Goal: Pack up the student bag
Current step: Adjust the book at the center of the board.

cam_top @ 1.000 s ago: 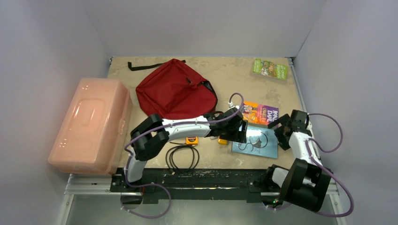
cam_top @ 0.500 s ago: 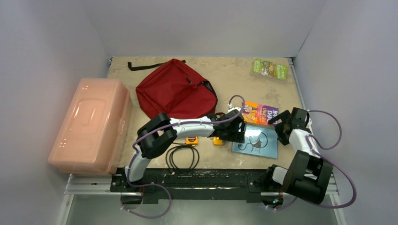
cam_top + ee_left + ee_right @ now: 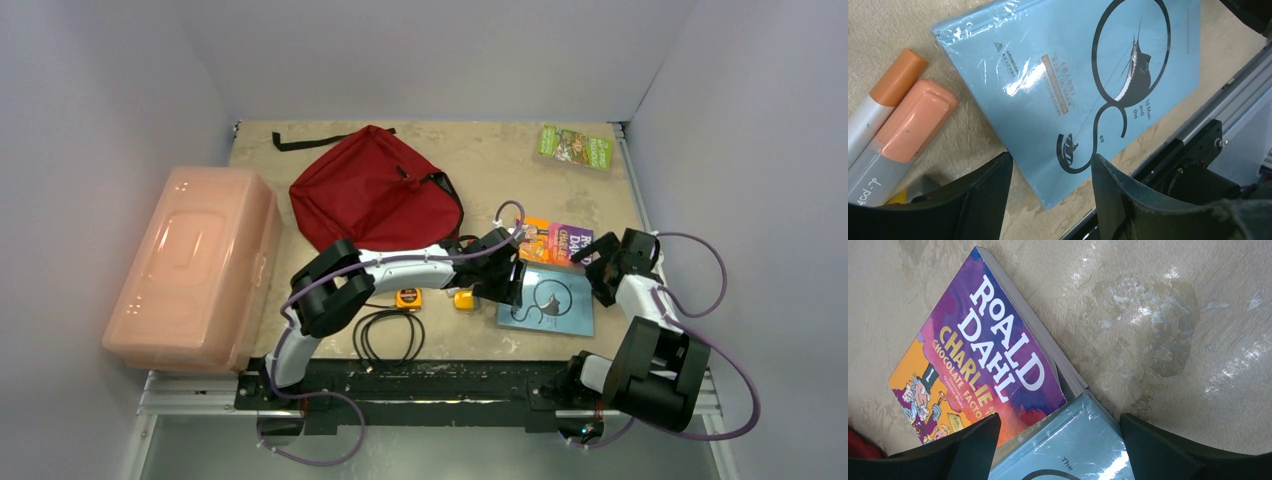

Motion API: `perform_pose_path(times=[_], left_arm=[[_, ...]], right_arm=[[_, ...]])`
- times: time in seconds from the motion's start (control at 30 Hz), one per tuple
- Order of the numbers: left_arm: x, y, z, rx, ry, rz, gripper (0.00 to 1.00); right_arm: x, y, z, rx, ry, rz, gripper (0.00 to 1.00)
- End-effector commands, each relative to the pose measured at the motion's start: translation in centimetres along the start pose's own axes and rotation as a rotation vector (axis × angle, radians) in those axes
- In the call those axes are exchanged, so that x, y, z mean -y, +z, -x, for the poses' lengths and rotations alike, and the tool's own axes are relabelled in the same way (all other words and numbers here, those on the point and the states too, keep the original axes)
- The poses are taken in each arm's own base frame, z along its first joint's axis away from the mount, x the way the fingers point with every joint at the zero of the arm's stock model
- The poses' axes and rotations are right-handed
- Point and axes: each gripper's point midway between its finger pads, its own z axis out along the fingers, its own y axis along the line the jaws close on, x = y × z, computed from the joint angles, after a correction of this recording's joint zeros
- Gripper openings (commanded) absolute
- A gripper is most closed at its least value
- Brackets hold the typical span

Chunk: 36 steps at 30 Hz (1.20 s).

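Note:
The student bag (image 3: 375,195), dark red, lies flat at the back middle of the table. Neither gripper is near it. A light blue book (image 3: 548,302) lies at the front right. My left gripper (image 3: 507,288) hangs low over that book's left side. In the left wrist view the blue book (image 3: 1073,85) has its near corner between the open fingers (image 3: 983,200) of the left gripper (image 3: 1050,197). My right gripper (image 3: 598,266) is open over the meeting corners of the Roald Dahl book (image 3: 983,370) and the blue book (image 3: 1083,445).
A pale pink plastic box (image 3: 190,265) stands at the left. A green book (image 3: 575,147) lies at the back right. Orange-capped markers (image 3: 903,125), a small orange item (image 3: 408,298) and a coiled black cable (image 3: 385,335) lie near the front edge.
My left gripper has dipped slightly over the blue book's corner and its jaws have narrowed. The right gripper has shifted slightly towards the books.

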Motion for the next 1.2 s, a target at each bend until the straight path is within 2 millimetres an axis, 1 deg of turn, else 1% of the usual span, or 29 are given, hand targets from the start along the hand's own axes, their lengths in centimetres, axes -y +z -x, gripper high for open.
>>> perform_pose_path(times=[0.0, 0.13, 0.23, 0.3, 0.47, 0.6, 0.73, 0.87, 0.93, 1.1, 1.17], left_arm=[[7.5, -5.5, 4.9, 0.134, 0.063, -0.258, 0.56], [8.5, -7.6, 6.1, 0.162, 0.048, -0.295, 0.56], [8.2, -8.7, 6.7, 0.172, 0.013, -0.299, 0.56], [7.7, -9.1, 6.7, 0.179, -0.012, -0.301, 0.56], [5.4, -9.4, 5.6, 0.183, -0.050, -0.254, 0.56], [3.5, -9.7, 4.6, 0.177, -0.081, -0.225, 0.56], [1.2, -9.9, 3.7, 0.182, -0.100, -0.173, 0.56], [-1.4, -9.9, 2.5, 0.173, -0.117, -0.115, 0.56], [-2.3, -9.9, 2.1, 0.173, -0.121, -0.093, 0.56], [-3.2, -9.6, 1.6, 0.163, -0.141, -0.074, 0.56], [-4.0, -9.8, 1.3, 0.151, -0.148, -0.036, 0.57]], right_arm=[[2.4, 0.0, -4.8, -0.166, 0.018, -0.044, 0.94], [1.7, -0.4, -5.8, -0.205, 0.039, 0.001, 0.93], [1.4, -0.7, -6.6, -0.236, 0.048, 0.034, 0.93], [1.2, -0.9, -7.1, -0.254, 0.048, 0.053, 0.93], [1.1, -1.1, -8.6, -0.300, 0.038, 0.076, 0.92], [0.4, -1.3, -9.9, -0.322, 0.028, 0.104, 0.92], [-0.7, -1.6, -11.0, -0.342, 0.012, 0.127, 0.91], [-1.1, -1.6, -11.7, -0.352, 0.014, 0.139, 0.91], [-1.2, -1.5, -12.0, -0.358, 0.017, 0.143, 0.91], [-1.4, -1.3, -12.8, -0.372, 0.015, 0.149, 0.91], [-1.5, -1.2, -12.9, -0.376, 0.007, 0.147, 0.91]])
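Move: The blue book's middle lies about 8 cm back and 10 cm to the left of the right hand, some 2 cm lower; the Charlie book is about 7 cm ahead and 8 cm left of that hand. From the left hand, the blue book's middle is roughly 9 cm right and 2 cm ahead, 3 cm down. The highlighter lies about 9 cm left and 5 cm ahead of the left hand, the yellow tape measure 11 cm left and level with it. With its outer finger still against the blue book's right edge near the far corner, the right hand pushes the book left about 10 cm, staying low and open, turning some 15 degrees counter-clockwise while its left side tilts up. The left hand comes free of the book's near left corner, rises nearly 9 cm, then swings about 9 cm left and sinks some 5 cm, ending over that corner again, fingers part open. ##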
